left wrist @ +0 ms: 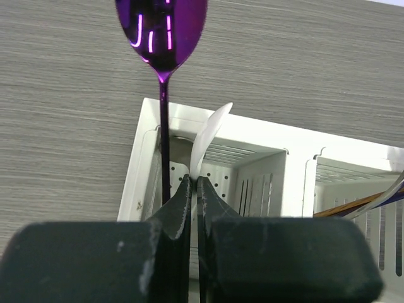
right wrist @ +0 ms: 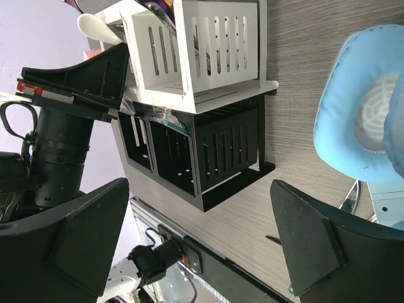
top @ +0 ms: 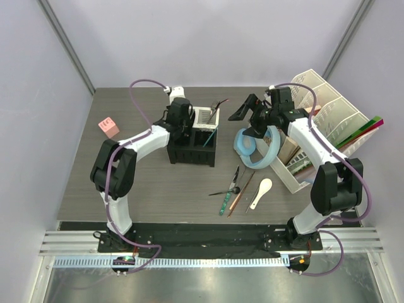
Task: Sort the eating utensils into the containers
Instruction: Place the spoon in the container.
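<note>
The containers are one black caddy (top: 189,151) with white-rimmed compartments (left wrist: 265,137) at the back, and a big white slotted rack at the right. My left gripper (top: 182,118) hangs over a white compartment, shut on a white ceramic soup spoon (left wrist: 208,136) that stands up between its fingertips (left wrist: 183,202). Just left of those fingertips a purple spoon (left wrist: 163,38) stands bowl-up in the same compartment. More utensils stick out of the caddy (right wrist: 221,145). My right gripper (top: 247,122) hovers open and empty to the right of the caddy. On the table lie another white soup spoon (top: 261,192), a black knife (top: 234,181), brown chopsticks (top: 241,192) and a green-patterned piece (top: 225,202).
A light blue ring (top: 259,150) lies under the right arm, against the big white slotted rack (top: 325,117) at the right. A pink block (top: 108,127) sits at the far left. The loose utensils lie near the table's front edge.
</note>
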You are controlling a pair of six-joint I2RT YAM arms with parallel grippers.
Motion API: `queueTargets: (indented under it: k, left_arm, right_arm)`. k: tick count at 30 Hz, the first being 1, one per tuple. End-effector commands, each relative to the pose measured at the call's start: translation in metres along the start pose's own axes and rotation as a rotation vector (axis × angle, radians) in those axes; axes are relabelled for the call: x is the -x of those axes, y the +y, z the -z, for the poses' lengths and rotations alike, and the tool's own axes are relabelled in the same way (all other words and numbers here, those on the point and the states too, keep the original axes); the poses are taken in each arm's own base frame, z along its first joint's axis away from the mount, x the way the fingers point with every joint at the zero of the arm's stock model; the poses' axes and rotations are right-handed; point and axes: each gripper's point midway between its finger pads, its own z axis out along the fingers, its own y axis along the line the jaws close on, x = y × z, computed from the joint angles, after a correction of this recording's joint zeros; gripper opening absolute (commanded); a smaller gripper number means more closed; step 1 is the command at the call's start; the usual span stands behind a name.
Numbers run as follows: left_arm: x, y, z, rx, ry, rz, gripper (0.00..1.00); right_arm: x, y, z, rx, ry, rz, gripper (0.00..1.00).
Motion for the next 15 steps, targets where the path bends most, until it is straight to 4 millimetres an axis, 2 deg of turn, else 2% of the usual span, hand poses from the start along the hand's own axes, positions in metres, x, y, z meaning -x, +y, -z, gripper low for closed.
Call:
queueTargets:
  k: [1, 3, 4, 6, 9, 12, 13, 15]
  left_arm:
    - [0.035, -0.005, 0.019, -0.007, -0.107, 0.035, 0.02]
    - [0.039, -0.002, 0.022, 0.009, -0.111, 0.035, 0.08]
    - [0.043, -0.001, 0.024, 0.013, -0.116, 0.031, 0.16]
    - [0.05, 0.003, 0.029, 0.035, -0.122, 0.025, 0.25]
    - [0.062, 0.007, 0.037, 0.052, -0.145, 0.018, 0.3]
    - [0.089, 0.012, 0.052, 0.071, -0.197, 0.037, 0.34]
    - [0.105, 0.012, 0.061, 0.061, -0.228, 0.052, 0.36]
    - [0.123, 0.014, 0.069, 0.058, -0.264, 0.066, 0.46]
  right_arm:
    - [0.001, 0.019, 0.004, 0.045, 0.001, 0.032, 1.0]
    - [0.002, 0.019, 0.004, 0.044, 0.0, 0.032, 1.0]
    - [0.002, 0.02, 0.005, 0.046, 0.0, 0.031, 1.0]
    - [0.001, 0.019, 0.004, 0.045, 0.001, 0.033, 1.0]
    - [0.0, 0.018, 0.004, 0.041, 0.0, 0.035, 1.0]
    - [-0.002, 0.021, 0.005, 0.055, 0.006, 0.048, 1.0]
    - [-0.003, 0.022, 0.005, 0.058, 0.005, 0.055, 1.0]
    - [-0.001, 0.02, 0.005, 0.051, -0.005, 0.06, 1.0]
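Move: My left hand, shut on the white spoon near its neck, is practically over the left white compartment, whose middle is about 4 cm below, 1 cm to the right and level fore and aft. The purple spoon stands some 2 cm left and 2 cm ahead of me. The forks are about 10 cm right and 2 cm ahead; the left black compartment is roughly 8 cm back, straight behind and 8 cm lower. From my right hand, the white compartment lies about 9 cm ahead, 18 cm left and 10 cm below. I part my left fingers to about a third of their full opening and let go of the white spoon in the left white compartment. Then I draw the empty hand up and away from the rim, about 5 cm and quickening, easing some 2 cm to the left, with the fingertips tilting up only slightly. ##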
